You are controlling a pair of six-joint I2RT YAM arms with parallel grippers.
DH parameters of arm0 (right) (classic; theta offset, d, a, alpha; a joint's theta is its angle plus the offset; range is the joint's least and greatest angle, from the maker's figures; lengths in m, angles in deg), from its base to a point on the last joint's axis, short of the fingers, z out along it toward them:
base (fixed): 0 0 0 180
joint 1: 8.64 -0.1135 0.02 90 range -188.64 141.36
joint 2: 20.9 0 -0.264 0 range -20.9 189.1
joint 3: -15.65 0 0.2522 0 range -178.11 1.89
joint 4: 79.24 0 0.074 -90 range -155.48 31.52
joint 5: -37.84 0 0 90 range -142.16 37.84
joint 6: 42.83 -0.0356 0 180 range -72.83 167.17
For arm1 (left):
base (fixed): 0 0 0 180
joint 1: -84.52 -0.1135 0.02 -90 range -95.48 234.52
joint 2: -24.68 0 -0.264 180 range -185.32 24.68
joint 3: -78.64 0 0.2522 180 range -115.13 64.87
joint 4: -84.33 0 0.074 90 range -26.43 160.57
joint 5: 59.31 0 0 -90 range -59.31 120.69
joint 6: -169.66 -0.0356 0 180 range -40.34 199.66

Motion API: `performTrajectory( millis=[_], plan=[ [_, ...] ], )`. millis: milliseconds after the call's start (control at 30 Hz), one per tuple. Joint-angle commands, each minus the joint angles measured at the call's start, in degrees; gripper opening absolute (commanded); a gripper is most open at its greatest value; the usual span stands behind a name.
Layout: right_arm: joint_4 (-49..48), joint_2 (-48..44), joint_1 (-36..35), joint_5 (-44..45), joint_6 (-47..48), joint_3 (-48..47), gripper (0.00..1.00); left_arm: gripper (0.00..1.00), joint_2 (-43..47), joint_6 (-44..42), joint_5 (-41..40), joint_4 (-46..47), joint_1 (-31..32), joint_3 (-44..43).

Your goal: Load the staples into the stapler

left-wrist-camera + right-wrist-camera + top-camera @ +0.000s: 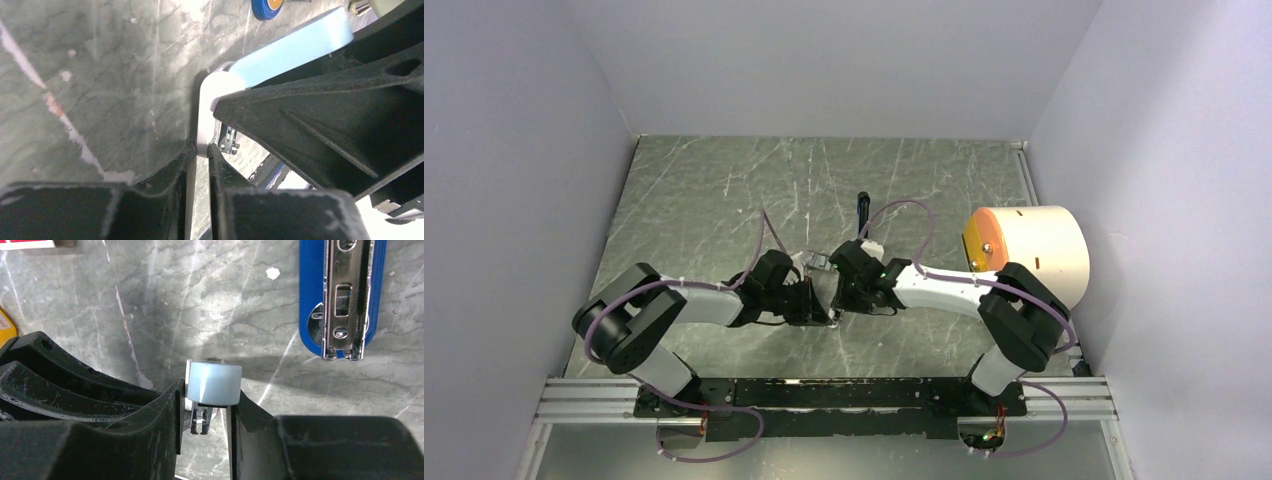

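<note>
The blue stapler (342, 295) lies open on the marble table with its metal rail facing up; from above it is a dark sliver (861, 210) beyond the two grippers. I cannot make out the staples. The grippers meet at mid-table on a small pale blue and white piece (212, 382) with a metal part under it. My right gripper (207, 395) is shut on its pale blue block, and its black fingers fill the right of the left wrist view. My left gripper (201, 147) pinches the thin white plate (209, 107) of the same piece. Both (832, 295) almost touch.
A large white cylinder with an orange face (1034, 255) stands at the right wall. A red-and-white box (25, 244) and a small orange-yellow block (5, 327) sit at the edges of the right wrist view. Grey walls close in the table's left, back and right.
</note>
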Motion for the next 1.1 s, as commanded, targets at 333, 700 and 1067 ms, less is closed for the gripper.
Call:
performTrajectory(
  millis=[333, 700, 1067],
  plan=[
    [7.22, 5.02, 2.36, 10.41, 9.29, -11.41, 0.29, 0.42, 21.77, -5.53, -26.1, -23.03, 0.26, -3.05],
    [10.17, 12.28, 3.99, 6.25, 16.87, -18.42, 0.31, 0.48, 31.81, -9.44, -41.63, -34.77, 0.1, -9.69],
    [12.24, 14.8, 3.97, 4.96, 17.43, -21.29, 0.42, 0.48, 29.08, -10.31, -38.45, -33.96, -0.12, -10.42]
  ],
)
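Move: Both hands hold the mini stapler low over the table; its middle is at the right hand, about 1 cm back and 1 cm below, and some 2 cm ahead and 2 cm right of the left hand. The right hand's goal, bare table, is about 6 cm straight ahead and 2 cm down. From the right hand, the blue stapler's base lies 9 cm ahead, 6 cm right, and the staple tray 11 cm ahead, 4 cm left, both slightly below. Left opens, releasing the mini stapler, and retreats up-left and forward; right carries it forward about 6.5 cm. ##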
